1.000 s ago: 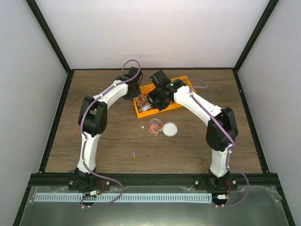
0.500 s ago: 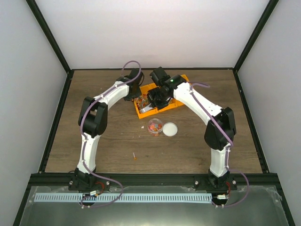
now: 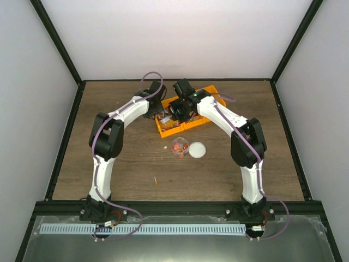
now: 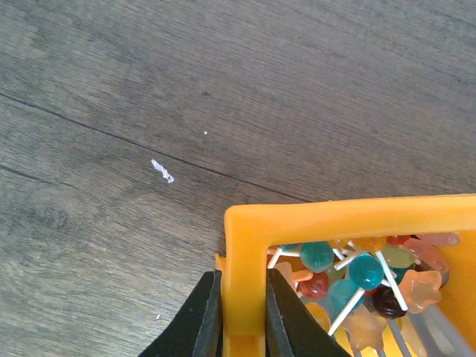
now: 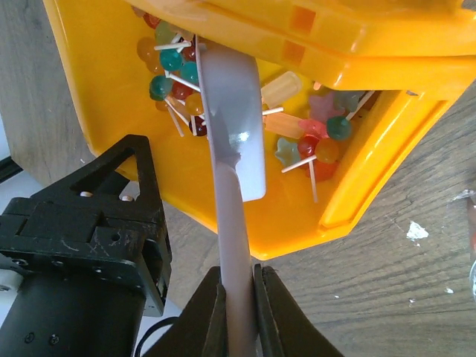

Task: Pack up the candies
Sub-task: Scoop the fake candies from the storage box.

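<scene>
The candies (image 4: pixel 357 277) are small coloured sweets on white sticks, piled in the end compartment of the orange bin (image 4: pixel 335 222). My left gripper (image 4: pixel 243 316) is shut on that bin's corner wall, one finger outside and one inside. In the right wrist view, my right gripper (image 5: pixel 238 312) is shut on the handle of a grey scoop (image 5: pixel 236 141), whose blade lies among the candies (image 5: pixel 175 71) in the bin (image 5: pixel 111 82). From above, both grippers meet over the bin (image 3: pixel 203 119) at the table's far middle. A clear cup (image 3: pixel 179 147) in front of the bin holds some candies.
A white round lid (image 3: pixel 197 150) lies right of the cup. One stray sweet (image 3: pixel 156 182) lies on the wood nearer the arm bases, and another bit (image 3: pixel 166 147) sits left of the cup. The left gripper's black body (image 5: pixel 97 238) is close beside the scoop handle.
The right arm has swung left and its wrist has moved further over the bin's left end with the scoop. The left gripper has stayed on the bin wall.
</scene>
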Action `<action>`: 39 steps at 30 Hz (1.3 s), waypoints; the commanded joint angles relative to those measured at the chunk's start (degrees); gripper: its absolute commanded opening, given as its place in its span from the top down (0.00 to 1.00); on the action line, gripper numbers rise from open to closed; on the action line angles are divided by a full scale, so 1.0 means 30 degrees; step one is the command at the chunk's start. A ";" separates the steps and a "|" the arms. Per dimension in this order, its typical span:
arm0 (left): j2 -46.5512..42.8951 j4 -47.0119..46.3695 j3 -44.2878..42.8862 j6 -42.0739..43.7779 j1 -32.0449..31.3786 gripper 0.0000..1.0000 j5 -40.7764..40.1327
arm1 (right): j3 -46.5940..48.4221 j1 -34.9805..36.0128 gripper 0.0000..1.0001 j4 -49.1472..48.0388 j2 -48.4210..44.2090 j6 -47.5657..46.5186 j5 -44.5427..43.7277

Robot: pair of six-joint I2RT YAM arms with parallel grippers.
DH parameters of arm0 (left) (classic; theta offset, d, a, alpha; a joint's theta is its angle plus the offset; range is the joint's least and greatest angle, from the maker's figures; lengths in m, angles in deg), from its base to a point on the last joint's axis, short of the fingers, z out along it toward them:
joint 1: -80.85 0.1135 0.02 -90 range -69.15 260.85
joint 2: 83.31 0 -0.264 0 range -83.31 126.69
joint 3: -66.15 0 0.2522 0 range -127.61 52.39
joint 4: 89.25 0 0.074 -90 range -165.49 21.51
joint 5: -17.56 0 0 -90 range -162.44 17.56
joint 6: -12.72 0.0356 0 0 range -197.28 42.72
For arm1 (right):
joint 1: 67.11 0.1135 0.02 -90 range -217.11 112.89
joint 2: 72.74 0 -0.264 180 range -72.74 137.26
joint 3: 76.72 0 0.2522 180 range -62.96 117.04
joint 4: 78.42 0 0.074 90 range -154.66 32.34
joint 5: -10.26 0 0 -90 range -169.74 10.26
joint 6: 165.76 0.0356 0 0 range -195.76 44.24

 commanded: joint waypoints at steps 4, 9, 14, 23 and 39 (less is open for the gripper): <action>0.0035 -0.0002 0.0518 -0.0176 -0.0148 0.96 0.0522 | -0.1317 0.0469 0.99 0.1822 -0.1019 -0.0261 0.0130; 0.0185 -0.0108 0.0544 -0.0292 -0.0148 0.96 0.0670 | -0.4356 0.1083 0.99 0.0785 -0.3408 0.0469 0.0094; 0.0187 -0.0145 0.0645 -0.0311 -0.0142 0.96 0.0837 | -0.5925 0.0973 0.99 -0.0683 -0.3521 0.0776 -0.0187; 0.0111 -0.1417 0.1707 0.1529 -0.0032 0.96 0.0752 | -0.6445 -0.1240 0.99 -0.7377 -0.0219 -0.1514 0.0711; 0.0043 -0.1792 0.1637 0.2327 0.0098 0.96 0.1191 | -1.6034 -0.1613 0.99 -2.8217 -0.1855 -0.3567 0.4386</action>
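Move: The right gripper, holding the scoop by its handle, has the left compartment's candies about 4 cm to its left, 1 cm back and some 11 cm below. The middle compartment lies 3 cm right, 2 cm ahead and 11 cm below it; the clear storage box is 13 cm back, 1 cm right and 12 cm below. From the left gripper, pinching the left wall near the far corner, those same candies are about 4 cm right, 3 cm back and 4 cm down. Draw the right gripper back about 5 cm at level height, then drive it forward some 7 cm while sinking, to dig the scoop blade into the left compartment's candies. Keep lowering to 6 cm below the start, easing slightly back and swinging the fingertips up, forward and to the left by some 30 degrees. Keep the left gripper pinched on the wall, letting it shift a centimetre or two forward and left. ##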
